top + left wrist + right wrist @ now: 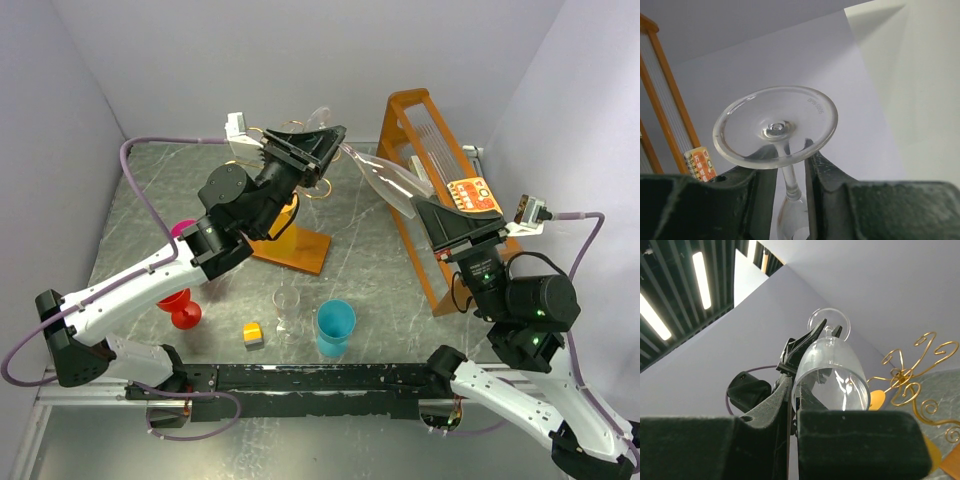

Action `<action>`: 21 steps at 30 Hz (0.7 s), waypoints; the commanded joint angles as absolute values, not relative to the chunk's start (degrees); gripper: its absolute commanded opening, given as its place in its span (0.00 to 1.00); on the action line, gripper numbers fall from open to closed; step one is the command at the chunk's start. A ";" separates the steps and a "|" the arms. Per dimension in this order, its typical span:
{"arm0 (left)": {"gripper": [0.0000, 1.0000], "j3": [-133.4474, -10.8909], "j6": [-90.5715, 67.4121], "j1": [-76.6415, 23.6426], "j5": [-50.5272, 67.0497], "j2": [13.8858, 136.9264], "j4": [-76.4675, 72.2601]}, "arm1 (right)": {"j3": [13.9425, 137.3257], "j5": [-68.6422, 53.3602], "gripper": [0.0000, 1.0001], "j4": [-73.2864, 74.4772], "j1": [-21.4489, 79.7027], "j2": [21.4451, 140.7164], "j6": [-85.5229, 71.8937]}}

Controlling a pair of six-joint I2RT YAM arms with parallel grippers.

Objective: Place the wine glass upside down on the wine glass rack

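The clear wine glass point(385, 180) hangs tilted in the air between my two arms. Its foot point(775, 127) points toward the left gripper. My right gripper point(425, 210) is shut on the rim wall of the bowl point(832, 370), one finger inside and one outside. My left gripper point(787, 162) straddles the thin stem just under the foot. It is open, and a narrow gap shows on each side of the stem. The wine glass rack point(295, 245) has a flat orange-brown base below the left arm. Its gold scroll arms point(905, 375) are partly hidden by that arm.
A tall orange slatted wooden frame point(430, 150) stands at the back right, with an orange notebook point(473, 195) on it. Near the front are a small clear glass point(287, 305), a blue cup point(335, 328), a yellow block point(253, 333) and a red goblet point(180, 308).
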State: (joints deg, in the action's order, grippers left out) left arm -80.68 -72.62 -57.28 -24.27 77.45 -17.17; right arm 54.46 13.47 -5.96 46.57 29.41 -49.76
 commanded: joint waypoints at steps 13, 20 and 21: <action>0.07 -78.56 -66.29 -57.61 -26.58 76.85 -29.98 | 57.79 10.51 0.05 1.19 46.46 29.74 -51.92; 0.07 -76.64 -61.16 -57.52 -27.53 75.42 -31.03 | 58.61 10.02 0.54 6.35 46.47 28.20 -51.43; 0.07 -76.35 -60.20 -57.56 -27.51 75.13 -31.09 | 59.10 9.80 0.58 7.42 46.46 28.19 -51.14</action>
State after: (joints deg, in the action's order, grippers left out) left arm -77.32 -64.99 -57.47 -25.91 77.06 -27.22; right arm 57.52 10.98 3.42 46.57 29.12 -51.79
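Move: Just at the left fingertips is the wine glass's stem, about 1 cm back, 2 cm right and 1 cm below the left hand point. From the right hand, still pinching the rim, the wine glass's middle is roughly 7 cm ahead, 8 cm left and slightly above. Counted from the left hand, the rack's top centre is some 5 cm ahead, 10 left and 20 lower; the yellow glass hanging there is 1 cm ahead, 12 left and 30 lower. Closing on the stem just below the foot, the left hand pinches it from a half-open start while rising nearly 2 cm, drifting 1 cm left and tipping its fingers up about 5 degrees, then settles back a little. The right hand keeps its pinch on the rim, easing roughly 1 cm left and down; only once the left is shut does it open to about half, letting go of the rim. ##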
